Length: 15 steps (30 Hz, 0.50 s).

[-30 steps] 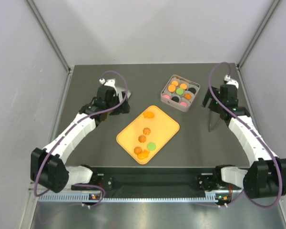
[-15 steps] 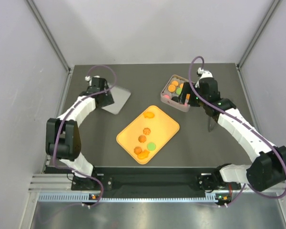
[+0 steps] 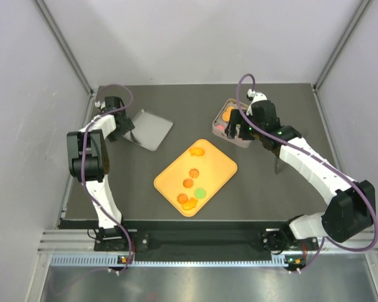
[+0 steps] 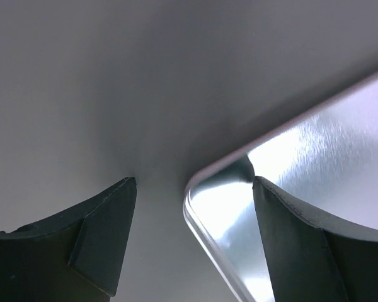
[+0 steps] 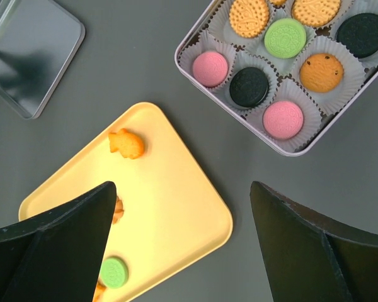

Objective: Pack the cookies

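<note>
Several cookies lie on the orange tray: orange ones, including a fish-shaped one, and a green one. More cookies, among them a pink one, sit in paper cups in the pink tin. My right gripper hangs open and empty above the gap between tray and tin, hiding much of the tin in the top view. My left gripper is open at the far left, its fingers either side of a corner of the metal lid.
The square metal lid lies flat on the dark table at the back left, left of the tray. Grey walls close in the table on the left, back and right. The arm bases stand at the near edge.
My left arm has swung out to the far left, to the lid's left corner, and its jaws have narrowed a little. My right arm has moved left, from the table's right side to over the tin.
</note>
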{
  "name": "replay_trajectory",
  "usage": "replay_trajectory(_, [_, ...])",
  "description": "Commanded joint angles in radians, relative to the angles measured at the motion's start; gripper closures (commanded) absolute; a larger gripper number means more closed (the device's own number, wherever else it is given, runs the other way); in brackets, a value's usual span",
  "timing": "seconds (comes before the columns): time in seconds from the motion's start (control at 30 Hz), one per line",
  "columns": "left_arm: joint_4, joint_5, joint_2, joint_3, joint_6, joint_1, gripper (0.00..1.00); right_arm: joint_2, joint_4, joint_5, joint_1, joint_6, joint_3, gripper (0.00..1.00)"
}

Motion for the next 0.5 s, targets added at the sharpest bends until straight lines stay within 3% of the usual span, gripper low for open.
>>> replay_trajectory(0.0, [0.041, 0.04, 0.036, 0.077, 0.001, 0.025, 0.21, 0.012, 0.045, -0.009, 0.016, -0.022, 0.036, 0.14])
replay_trajectory(0.13, [0.043, 0.074, 0.061, 0.079, 0.001, 0.027, 0.26, 0.015, 0.049, -0.004, 0.018, -0.027, 0.03, 0.14])
replay_trajectory(0.23, [0.07, 0.117, 0.056, 0.053, -0.005, 0.03, 0.34, 0.024, 0.048, -0.009, 0.018, -0.028, 0.038, 0.13])
replay_trajectory(0.27, [0.072, 0.126, 0.059, 0.051, -0.006, 0.028, 0.41, 0.028, 0.048, -0.01, 0.018, -0.03, 0.039, 0.14])
replay_trajectory(0.47, [0.041, 0.174, 0.105, 0.117, 0.028, 0.033, 0.51, 0.032, 0.048, -0.009, 0.019, -0.028, 0.035, 0.14])
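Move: The left hand is already low at the near left corner of the grey box lid, its open fingers astride that corner. The lid's middle is about 11 cm to its right, 3 cm ahead and a centimetre or two lower. The fish cookie is some 33 cm right and 8 cm back, the yellow tray's middle 33 cm right and 21 cm back. From the right hand, the lid is roughly 43 cm left, 14 cm ahead and 18 cm below. Fingers closing about the lid's near left corner: the left hand narrows them from wide open to about half, one finger outside the rim and the other on the lid's side, though a firm touch can't be made out. Meanwhile it slides forward some 3 cm along the lid's left side, staying low, with a slight wrist roll of about 5 degrees. ##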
